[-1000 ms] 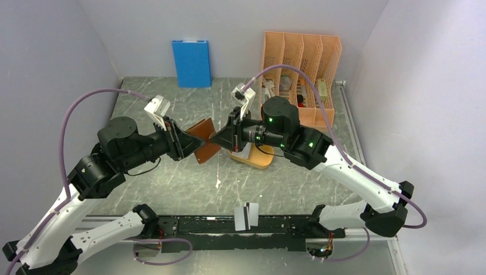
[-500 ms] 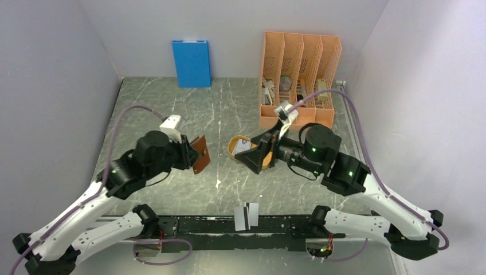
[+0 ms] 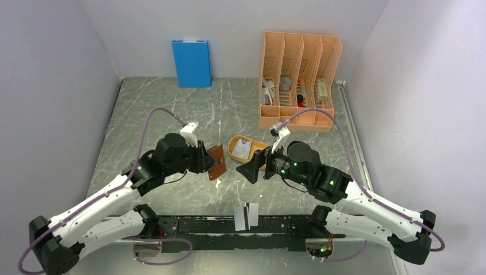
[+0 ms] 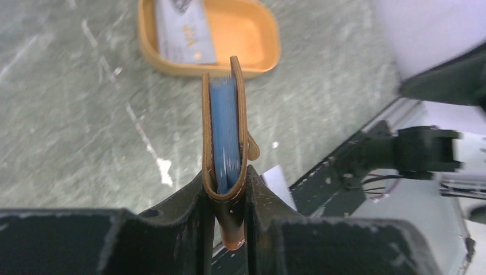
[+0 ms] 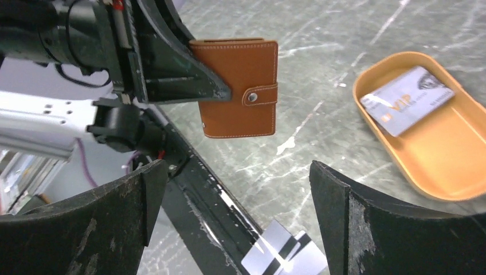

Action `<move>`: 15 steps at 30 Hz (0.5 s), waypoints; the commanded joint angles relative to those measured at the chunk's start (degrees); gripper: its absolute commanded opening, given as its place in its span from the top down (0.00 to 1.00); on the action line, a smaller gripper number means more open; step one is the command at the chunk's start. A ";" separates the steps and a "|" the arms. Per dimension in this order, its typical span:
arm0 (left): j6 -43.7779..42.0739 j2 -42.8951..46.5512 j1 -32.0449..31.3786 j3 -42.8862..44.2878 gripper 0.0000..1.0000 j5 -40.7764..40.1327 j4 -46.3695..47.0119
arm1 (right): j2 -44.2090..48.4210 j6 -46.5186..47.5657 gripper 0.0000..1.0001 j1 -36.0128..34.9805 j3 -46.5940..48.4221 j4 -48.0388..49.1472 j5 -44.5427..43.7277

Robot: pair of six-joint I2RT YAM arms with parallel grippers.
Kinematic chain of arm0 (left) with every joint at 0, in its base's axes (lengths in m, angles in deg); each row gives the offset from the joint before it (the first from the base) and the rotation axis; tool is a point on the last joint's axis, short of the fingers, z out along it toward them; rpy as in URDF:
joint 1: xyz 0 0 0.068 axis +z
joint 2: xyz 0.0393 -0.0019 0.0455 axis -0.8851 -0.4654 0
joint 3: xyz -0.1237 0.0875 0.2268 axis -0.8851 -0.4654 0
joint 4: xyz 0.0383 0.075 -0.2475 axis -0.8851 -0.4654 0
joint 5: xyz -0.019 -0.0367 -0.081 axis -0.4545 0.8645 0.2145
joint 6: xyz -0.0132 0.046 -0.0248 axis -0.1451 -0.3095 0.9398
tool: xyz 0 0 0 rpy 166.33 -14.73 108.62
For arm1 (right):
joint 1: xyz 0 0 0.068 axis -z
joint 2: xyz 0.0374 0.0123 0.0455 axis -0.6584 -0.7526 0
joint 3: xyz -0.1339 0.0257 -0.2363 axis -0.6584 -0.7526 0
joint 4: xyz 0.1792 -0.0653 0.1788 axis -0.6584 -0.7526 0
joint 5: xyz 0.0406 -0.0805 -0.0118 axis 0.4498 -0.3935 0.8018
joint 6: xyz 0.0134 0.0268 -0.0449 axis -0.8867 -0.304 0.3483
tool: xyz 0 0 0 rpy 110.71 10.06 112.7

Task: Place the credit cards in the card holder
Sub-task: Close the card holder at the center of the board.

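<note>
The card holder is a brown leather wallet with a snap button, held off the table, edge-up. My left gripper is shut on its folded lower end. Blue plastic sleeves sit between its leather sides. In the right wrist view the card holder hangs ahead and to the left of my right gripper, which is open and empty. A grey card lies in the orange tray. A white card with a black stripe lies at the near edge.
The orange oval tray sits on the marble table beyond my right gripper. A tall orange file rack stands at the back right and a blue box leans on the back wall. A black rail runs along the near edge.
Both arms have pulled back toward the near edge and apart. The right gripper, shut beside the wallet a second ago, has opened. The left gripper still grips the wallet.
</note>
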 commanded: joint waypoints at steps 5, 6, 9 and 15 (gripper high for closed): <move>-4.13 12.77 0.23 4.30 0.95 13.19 9.16 | 4.62 -1.77 0.00 1.17 -3.19 11.91 13.23; -3.93 13.98 0.23 4.58 0.95 15.34 9.84 | 4.59 -2.46 0.00 1.29 -3.74 13.64 15.49; -2.33 17.07 0.23 5.31 0.95 18.97 12.98 | 5.05 -4.54 0.00 1.54 -4.98 20.35 21.23; 1.31 18.68 0.23 9.00 0.95 26.03 19.51 | 4.01 -6.20 0.01 1.53 -0.95 24.65 30.06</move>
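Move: The folded card holder is already pinched in the left fingers, its middle about 2 cm ahead and 3 cm right of that hand point and 2 cm below it. From the empty right gripper the holder lies some 12 cm left, 4 cm ahead and 8 cm lower. The orange tray stands about 16 cm ahead and 1 cm left of the right hand, 24 cm down; the loose cards lie about 12 cm back and 1 cm left, 25 cm below. Lift the left gripper briskly some 17 cm with the card holder kept in its pinch, drawing it back about 7 cm while the fingers tip up from slanting down to nearly level and swing more to the right. Let the wide-open right gripper rise and draw back more gently, easing a little left, its fingers likewise tipping up and swinging counter-clockwise, without touching the holder. ##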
